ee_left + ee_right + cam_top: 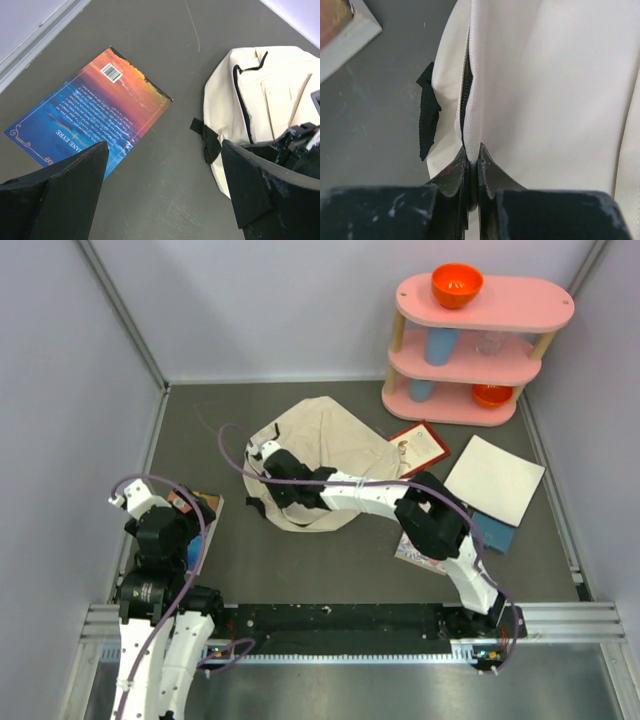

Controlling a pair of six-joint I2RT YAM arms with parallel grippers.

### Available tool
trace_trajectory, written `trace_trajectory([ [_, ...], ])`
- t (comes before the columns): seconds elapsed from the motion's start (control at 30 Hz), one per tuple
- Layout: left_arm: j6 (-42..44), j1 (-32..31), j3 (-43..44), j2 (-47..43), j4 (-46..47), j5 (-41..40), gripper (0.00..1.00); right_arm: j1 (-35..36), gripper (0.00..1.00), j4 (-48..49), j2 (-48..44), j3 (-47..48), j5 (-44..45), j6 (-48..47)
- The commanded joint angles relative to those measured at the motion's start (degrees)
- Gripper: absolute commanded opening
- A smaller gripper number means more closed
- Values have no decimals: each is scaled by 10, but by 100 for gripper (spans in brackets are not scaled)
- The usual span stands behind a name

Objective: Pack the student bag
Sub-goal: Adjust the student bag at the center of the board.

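Observation:
The student bag [330,445], cream canvas with black zipper trim, lies crumpled in the middle of the table. My right gripper [264,455] reaches across to the bag's left edge. In the right wrist view the right gripper [472,156] is shut on a fold of cream fabric beside the black zipper of the bag [545,100]. A black strap end [427,115] hangs at the bag's side. My left gripper [165,190] hovers open over a blue and orange book. It sits left of the bag [270,95], with nothing between its fingers.
A pink shelf [480,335] at the back right carries an orange bowl [457,285] and blue cups. A red-bordered book [420,447], a white sheet [494,480], a blue item [493,533] and a magazine [415,552] lie right of the bag. Walls enclose the table.

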Motion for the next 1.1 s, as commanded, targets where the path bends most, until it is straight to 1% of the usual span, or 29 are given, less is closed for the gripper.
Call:
trace_trajectory([
  [0.0, 4, 3, 14, -8, 16, -1, 99, 16, 0, 80, -89, -97, -19, -55],
  [0.03, 8, 3, 15, -5, 19, 6, 99, 21, 0, 98, -146, -159, -57, -65],
  [0.1, 27, 3, 10, -1, 38, 25, 99, 37, 0, 154, -201, -220, -90, -95],
  [0.13, 35, 3, 8, 6, 46, 61, 99, 41, 0, 167, -256, -274, -108, -101],
  [0.2, 55, 3, 3, 30, 66, 112, 99, 49, 0, 185, -301, -324, -122, -106],
  [0.23, 59, 3, 2, 40, 93, 175, 99, 49, 0, 192, -322, -373, -132, -102],
  [0.27, 54, 3, 5, 55, 103, 207, 99, 49, 0, 196, -360, -394, -138, -98],
  [0.3, 53, 3, 8, 90, 112, 241, 99, 49, 0, 202, -377, -415, -143, -88],
  [0.33, 55, 3, 11, 110, 140, 304, 99, 49, 5, 217, -390, -455, -146, -82],
  [0.37, 59, 3, 14, 132, 148, 333, 98, 49, 6, 221, -416, -472, -147, -77],
  [0.4, 59, 3, 16, 174, 159, 354, 98, 49, 9, 227, -424, -488, -146, -65],
  [0.43, 63, 3, 16, 195, 169, 375, 98, 49, 16, 229, -432, -513, -131, -58],
  [0.47, 65, 3, 20, 215, 169, 385, 98, 49, 18, 222, -445, -519, -131, -56],
  [0.5, 66, 3, 24, 249, 163, 384, 98, 49, 23, 215, -451, -525, -129, -51],
  [0.53, 66, 3, 25, 262, 163, 381, 98, 49, 45, 207, -457, -536, -118, -43],
  [0.57, 70, 3, 21, 274, 173, 384, 98, 49, 57, 206, -464, -544, -118, -38],
  [0.6, 70, 3, 18, 298, 177, 387, 98, 49, 63, 207, -479, -562, -120, -19],
  [0.63, 67, 3, 16, 309, 176, 384, 97, 49, 67, 207, -488, -571, -116, -6],
  [0.67, 64, 3, 12, 316, 186, 381, 96, 49, 68, 208, -502, -581, -109, 10],
  [0.77, 71, 3, -5, 341, 214, 369, 97, 50, 73, 200, -583, -623, -63, 84],
  [0.8, 74, 3, -8, 360, 237, 363, 97, 49, 74, 202, -607, -647, -56, 122],
  [0.83, 74, 3, -9, 373, 242, 357, 97, 49, 75, 210, -665, -661, -47, 138],
  [0.87, 71, 3, -6, 386, 243, 352, 97, 49, 76, 217, -690, -674, -39, 157],
  [0.9, 71, 3, -5, 411, 255, 334, 96, 48, 78, 211, -717, -698, -21, 203],
  [0.93, 70, 3, -8, 424, 263, 326, 96, 48, 81, 197, -756, -708, 39, 234],
  [0.97, 76, 3, -8, 437, 270, 310, 95, 47, 82, 182, -773, -716, 68, 261],
  [1.0, 78, 3, -8, 463, 275, 295, 96, 47, 83, 146, -785, -727, 91, 296],
  [1.03, 81, 3, -2, 477, 275, 279, 96, 46, 83, 137, -794, -731, 121, 305],
  [1.07, 80, 3, 2, 491, 274, 280, 96, 44, 84, 113, -809, -733, 130, 312],
])
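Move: The right hand has the student bag's left edge pinched; the bag's middle lies about 12 cm to its right, 2 cm ahead and 3 cm below. The red-framed book is some 33 cm right and 6 cm ahead of this hand, the floral book 35 cm right and 12 cm back. From the open left hand the bag's middle is roughly 26 cm right, 15 cm ahead and 18 cm down; the blue book lies almost straight below. Still pinching the bag's left edge, the right hand drags it back about 14 cm and rightward some 10, rising slightly, then opens, lets go and withdraws further right and up. After a brief wait the left hand swings right, then sinks and reaches forward towards the bag's left edge, fingers wide open, turning clockwise about 30 degrees and tipping down. ##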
